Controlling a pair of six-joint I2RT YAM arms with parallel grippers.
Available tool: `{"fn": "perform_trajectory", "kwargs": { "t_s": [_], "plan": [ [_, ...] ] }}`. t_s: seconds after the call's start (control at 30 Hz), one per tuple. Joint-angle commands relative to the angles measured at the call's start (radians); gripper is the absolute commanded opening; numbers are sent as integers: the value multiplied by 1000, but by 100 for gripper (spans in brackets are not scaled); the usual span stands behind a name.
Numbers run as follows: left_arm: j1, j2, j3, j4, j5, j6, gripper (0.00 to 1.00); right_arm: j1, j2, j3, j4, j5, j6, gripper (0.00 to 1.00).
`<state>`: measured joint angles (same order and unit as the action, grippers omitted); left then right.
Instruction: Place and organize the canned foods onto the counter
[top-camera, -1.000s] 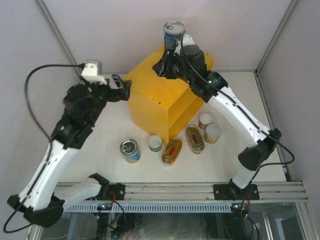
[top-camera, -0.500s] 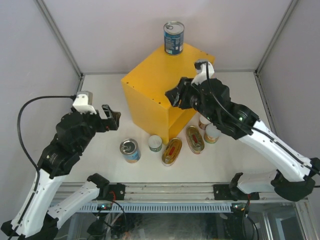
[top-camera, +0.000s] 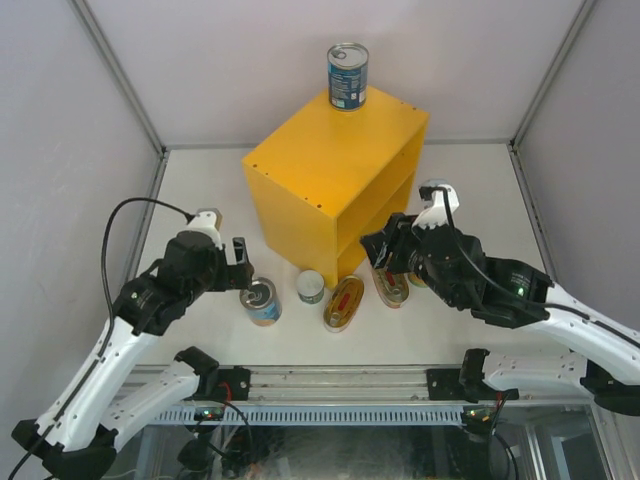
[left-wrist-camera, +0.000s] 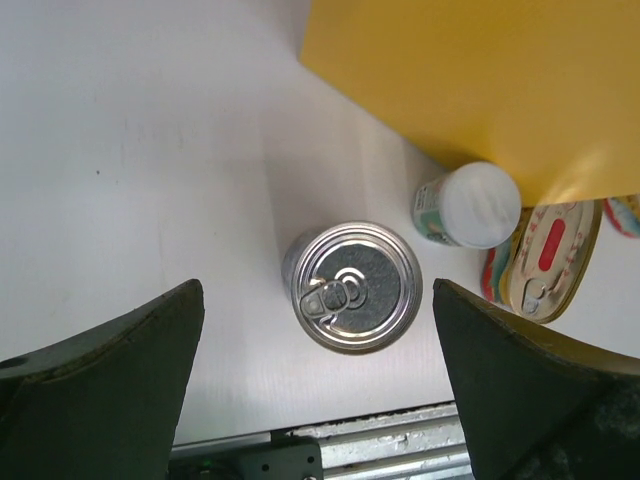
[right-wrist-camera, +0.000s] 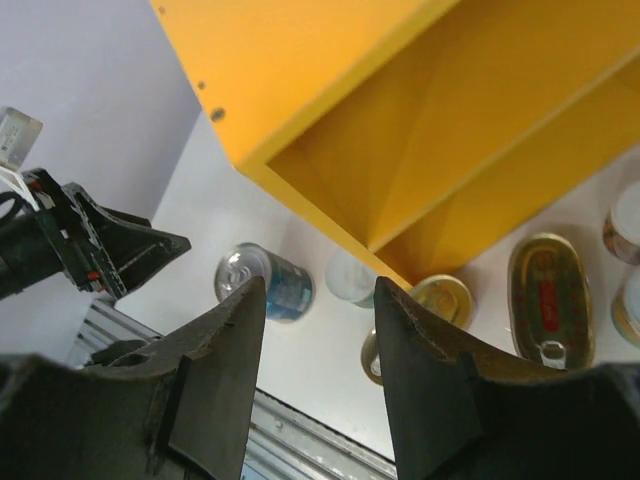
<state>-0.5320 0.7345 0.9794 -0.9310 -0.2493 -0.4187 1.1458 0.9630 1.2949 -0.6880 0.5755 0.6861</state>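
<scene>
One tall blue-labelled can (top-camera: 348, 75) stands upright on the far edge of the yellow counter (top-camera: 320, 165). A second blue can (top-camera: 261, 300) stands on the table; my left gripper (top-camera: 241, 266) hovers open above it, and in the left wrist view that can (left-wrist-camera: 355, 287) lies between the wide-apart fingers of the gripper (left-wrist-camera: 318, 287). My right gripper (top-camera: 375, 250) hangs open and empty in front of the counter's shelf opening. On the table lie a small pale-lidded can (top-camera: 311, 287) and two oval tins (top-camera: 343, 303) (top-camera: 392, 283). More small cans (right-wrist-camera: 625, 228) show at the right wrist view's edge.
The metal rail (top-camera: 350, 385) runs along the table's near edge, just below the cans. White walls close in the table on three sides. The counter's inner shelf (right-wrist-camera: 470, 130) is seen from above in the right wrist view.
The right gripper drew back from the blue can on the counter top and down to the counter's front. The left arm swung from the counter's left side to above the table's blue can.
</scene>
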Motion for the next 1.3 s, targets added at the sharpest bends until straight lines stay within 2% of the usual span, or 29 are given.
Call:
{"fn": "perform_trajectory", "kwargs": {
  "t_s": [0.0,0.27,0.4,1.27],
  "plan": [
    [-24,1,-58,-5,23,-57,100,48,-20,-28,-73,108,79,48],
    [-121,24,-167,37,-16,-143,100,80,-67,-82,-130,149,157,48],
    [-157,55,-175,41,-42,-173,100,87,-86,-102,-140,157,173,48],
    [-250,191,-216,99,-86,-230,100,96,-117,-123,-141,173,180,48]
  ]
}}
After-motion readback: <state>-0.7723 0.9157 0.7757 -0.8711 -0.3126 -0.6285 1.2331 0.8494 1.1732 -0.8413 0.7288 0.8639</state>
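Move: The tall blue can stands about 16 cm below the open left gripper, some 4 cm to its right and 2 cm nearer the base. Beside it is the white-lidded can, about 14 cm right of that gripper and 1 cm ahead; the nearer oval tin is some 21 cm right and level with it. From the right gripper, the tall can lies roughly 22 cm to the left, 1 cm back and 30 cm below. Bring the left gripper down about 10 cm onto the tall blue can, shifting some 4 cm right and tipping the fingers about 15 degrees further down; drop quickly at first, then ease in until the wide-open fingers come close around its rim. Meanwhile draw the right gripper down and to its right by roughly 4 cm each, slightly back, then hold it there with its opening unchanged. ##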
